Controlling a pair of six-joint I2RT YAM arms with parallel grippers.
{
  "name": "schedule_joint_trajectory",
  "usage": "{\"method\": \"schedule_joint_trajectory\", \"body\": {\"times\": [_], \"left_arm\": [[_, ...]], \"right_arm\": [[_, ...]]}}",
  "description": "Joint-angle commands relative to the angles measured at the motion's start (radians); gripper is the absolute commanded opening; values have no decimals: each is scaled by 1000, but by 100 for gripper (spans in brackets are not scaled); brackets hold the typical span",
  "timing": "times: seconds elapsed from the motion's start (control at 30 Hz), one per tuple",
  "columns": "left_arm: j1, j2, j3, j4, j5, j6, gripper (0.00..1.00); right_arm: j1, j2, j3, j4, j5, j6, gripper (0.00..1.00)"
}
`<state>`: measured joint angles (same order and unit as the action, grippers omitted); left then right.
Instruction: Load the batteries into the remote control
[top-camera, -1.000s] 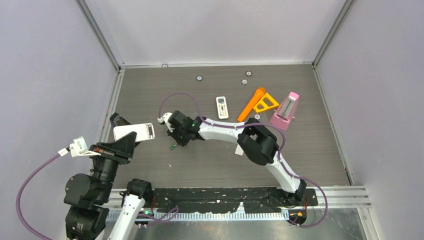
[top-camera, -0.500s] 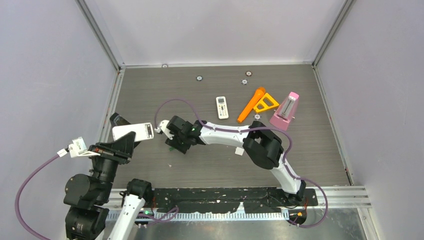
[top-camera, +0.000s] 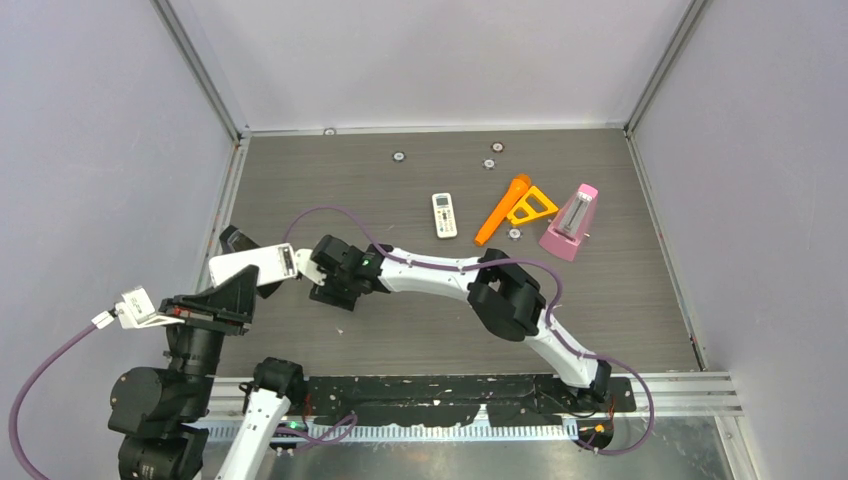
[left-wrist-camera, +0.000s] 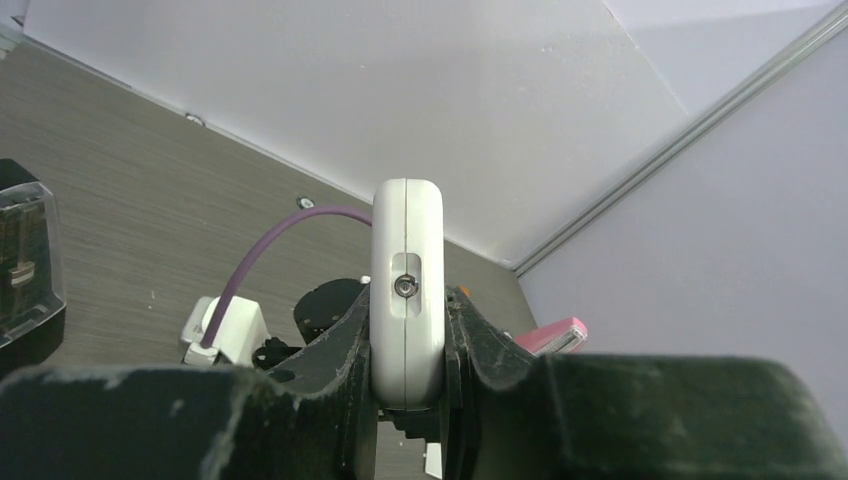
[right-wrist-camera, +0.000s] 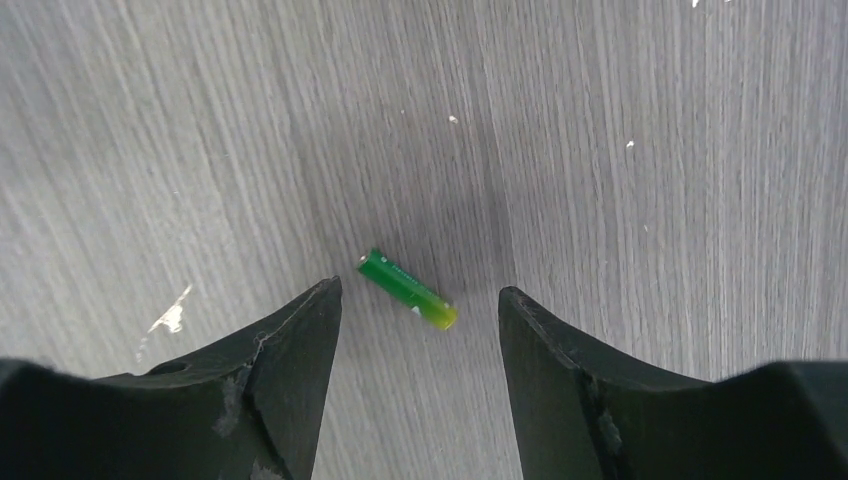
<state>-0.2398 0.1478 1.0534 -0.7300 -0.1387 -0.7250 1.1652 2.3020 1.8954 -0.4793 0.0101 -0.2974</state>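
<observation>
My left gripper (top-camera: 252, 282) is shut on a white remote control (top-camera: 252, 266) and holds it off the table at the left. In the left wrist view the remote (left-wrist-camera: 407, 285) stands end-on between my fingers (left-wrist-camera: 340, 345). My right gripper (top-camera: 330, 287) is open just right of that remote, pointing down at the table. In the right wrist view a green battery (right-wrist-camera: 408, 289) lies flat on the table between the open fingertips of the gripper (right-wrist-camera: 420, 292), touching neither. The green battery is hidden in the top view. The purple and dark batteries are out of view.
A second small white remote (top-camera: 443, 214), an orange tool (top-camera: 505, 207) and a pink metronome (top-camera: 570, 222) lie at the back right. A black object (top-camera: 235, 238) sits behind the held remote. Small round discs (top-camera: 398, 156) dot the far table. Side walls close in.
My right gripper has moved left, toward the held remote, and now stands over the green battery. My left arm has shifted slightly left and back with the remote.
</observation>
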Motion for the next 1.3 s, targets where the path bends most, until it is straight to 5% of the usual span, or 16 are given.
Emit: {"method": "schedule_joint_trajectory", "body": {"times": [0.0,0.2,0.27,0.4,0.53,0.8,1.0,1.27], "left_arm": [[5,25,21,43,-14,17,0],[5,24,21,41,-13,16,0],[5,25,22,43,-14,18,0],[5,30,20,47,-10,18,0],[5,31,12,48,-5,15,0],[5,17,-30,65,19,-6,0],[4,-8,-124,156,112,-78,0],[5,-22,-337,405,303,-272,0]], "right_arm": [[-5,46,71,-36,16,-70,65],[-12,75,79,-63,-43,-92,63],[-21,113,133,-117,-57,-74,54],[-35,169,215,-194,-71,-28,22],[-35,135,143,-144,-53,10,7],[-87,-52,-57,-10,-49,256,5],[-159,-433,-439,179,-17,516,5],[-183,-869,-644,187,154,753,5]]}}
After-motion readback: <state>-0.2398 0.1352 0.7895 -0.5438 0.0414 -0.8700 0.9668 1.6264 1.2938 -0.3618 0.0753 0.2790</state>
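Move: The green battery lies just under the open right fingers, about 1 cm ahead, 1 cm left and 3 cm below. From the right hand, the black case sits some 8 cm ahead and 23 cm left, the white cover about level and 28 cm right, and the loose remote roughly 21 cm ahead and 21 cm right. The battery is about 14 cm ahead, 7 cm right and 38 cm below the left hand. Right dips and pinches the battery, carries it 15 cm rightward and up; left lowers the remote right-forward. ##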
